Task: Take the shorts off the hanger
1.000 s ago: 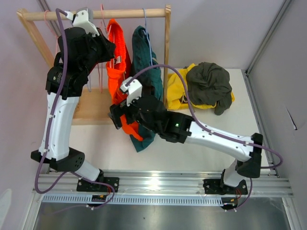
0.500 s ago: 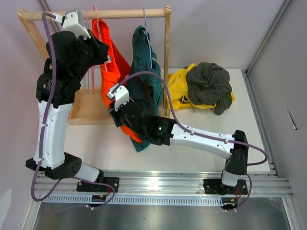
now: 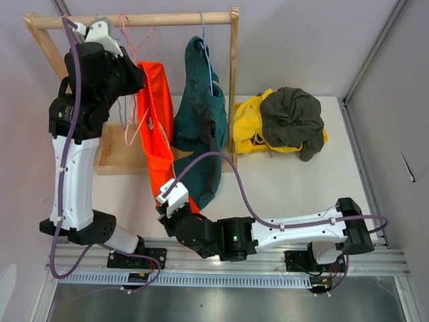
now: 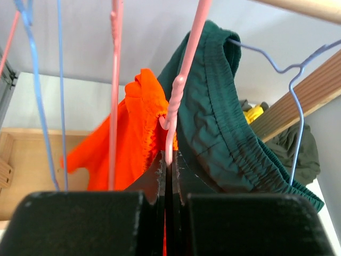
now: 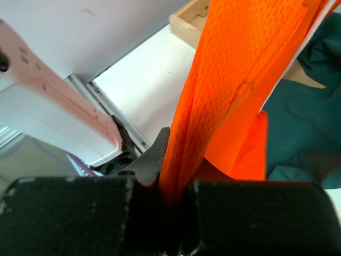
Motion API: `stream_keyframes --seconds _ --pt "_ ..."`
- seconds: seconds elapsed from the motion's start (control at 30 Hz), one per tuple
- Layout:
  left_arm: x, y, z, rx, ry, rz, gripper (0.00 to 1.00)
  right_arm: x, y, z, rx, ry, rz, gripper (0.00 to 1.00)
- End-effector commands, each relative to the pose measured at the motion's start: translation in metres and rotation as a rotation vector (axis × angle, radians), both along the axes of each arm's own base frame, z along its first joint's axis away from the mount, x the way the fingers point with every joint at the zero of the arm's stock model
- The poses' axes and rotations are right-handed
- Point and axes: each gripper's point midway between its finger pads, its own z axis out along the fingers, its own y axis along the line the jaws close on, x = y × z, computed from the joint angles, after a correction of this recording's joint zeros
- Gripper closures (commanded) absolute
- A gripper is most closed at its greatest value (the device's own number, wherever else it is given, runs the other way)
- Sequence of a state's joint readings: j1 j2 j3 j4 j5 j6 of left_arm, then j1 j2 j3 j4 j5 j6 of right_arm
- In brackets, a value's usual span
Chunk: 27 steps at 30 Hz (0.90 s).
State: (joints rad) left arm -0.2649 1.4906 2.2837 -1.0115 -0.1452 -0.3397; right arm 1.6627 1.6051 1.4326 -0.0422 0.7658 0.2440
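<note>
The bright orange shorts (image 3: 155,134) hang from a pink hanger (image 4: 184,80) and are stretched taut toward the near edge. My left gripper (image 4: 169,160) is shut on the pink hanger's wire below its twist, up by the rail (image 3: 139,72). My right gripper (image 5: 173,160) is shut on the lower end of the orange shorts (image 5: 240,69), low over the table's front (image 3: 165,193). The dark teal shorts (image 3: 201,121) hang on a blue hanger (image 3: 201,27). The yellow shorts (image 3: 244,127) and dark olive shorts (image 3: 291,117) lie heaped on the table.
A wooden rack with top rail (image 3: 174,19), right post (image 3: 233,80) and base tray (image 3: 117,151) stands at the back left. Several bare wire hangers (image 4: 48,106) hang beside the pink one. Metal frame rails run along the front and right.
My right gripper has shut on the orange shorts and pulled back toward the near edge, drawing them out long. The left gripper has shifted the pink hanger left along the rail.
</note>
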Motion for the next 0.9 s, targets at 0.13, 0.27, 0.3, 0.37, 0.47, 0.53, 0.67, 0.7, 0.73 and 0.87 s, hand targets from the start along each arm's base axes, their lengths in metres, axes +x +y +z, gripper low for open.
stream_keyframes --seconds 0.13,0.27,0.3,0.37,0.47,0.53,0.67,0.7,0.73,0.87 --pt "-0.015 -0.01 0.048 -0.041 -0.178 -0.064 1.0 0.032 0.005 0.027 0.097 0.006 -0.045 1.0" --pt "-0.047 -0.035 0.0 -0.058 -0.073 -0.176 1.0 0.108 0.004 0.054 0.104 -0.052 -0.107 1.0" --pt "-0.064 -0.041 -0.009 -0.076 -0.061 -0.205 1.0 0.145 0.001 0.07 0.109 -0.074 -0.158 1.0" --pt "-0.077 -0.044 -0.031 -0.097 -0.008 -0.212 1.0 0.175 0.002 0.079 0.085 -0.087 -0.153 1.0" --pt "-0.104 -0.047 -0.062 -0.114 0.084 -0.234 1.0 0.224 -0.002 0.099 0.068 -0.117 -0.192 1.0" --pt "-0.121 -0.042 -0.07 -0.125 0.101 -0.233 1.0 0.245 -0.011 0.109 0.071 -0.11 -0.223 1.0" --pt "-0.131 -0.019 -0.081 -0.078 0.11 -0.157 1.0 0.23 -0.029 0.104 0.092 -0.07 -0.229 1.0" --pt "-0.132 -0.011 -0.076 -0.064 0.097 -0.122 1.0 0.222 -0.036 0.102 0.103 -0.064 -0.233 1.0" --pt "-0.131 -0.008 -0.076 -0.056 0.099 -0.108 1.0 0.202 -0.035 0.067 0.045 -0.037 -0.212 1.0" --pt "-0.135 0.002 -0.064 -0.054 0.052 -0.076 1.0 0.126 -0.075 0.068 0.085 -0.052 -0.185 1.0"
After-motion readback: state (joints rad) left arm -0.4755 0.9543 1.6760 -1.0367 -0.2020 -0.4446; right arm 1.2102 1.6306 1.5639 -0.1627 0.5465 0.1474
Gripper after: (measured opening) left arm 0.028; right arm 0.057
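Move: The left hand pinches the pink hanger; the orange shorts, still partly on it, have their middle about 14 cm back, 3 right and 10 below. The right hand holds their lower end, with the hanger's middle roughly 18 cm ahead, 4 left and 13 up. The green shorts hang 3 cm ahead of the left hand, 17 right and 10 below; the rack bar's middle is about 12 ahead, directly in line and 5 above. Left pulls the hanger back 13 cm, down 8; right swings the shorts forward about 27, then back 8. ##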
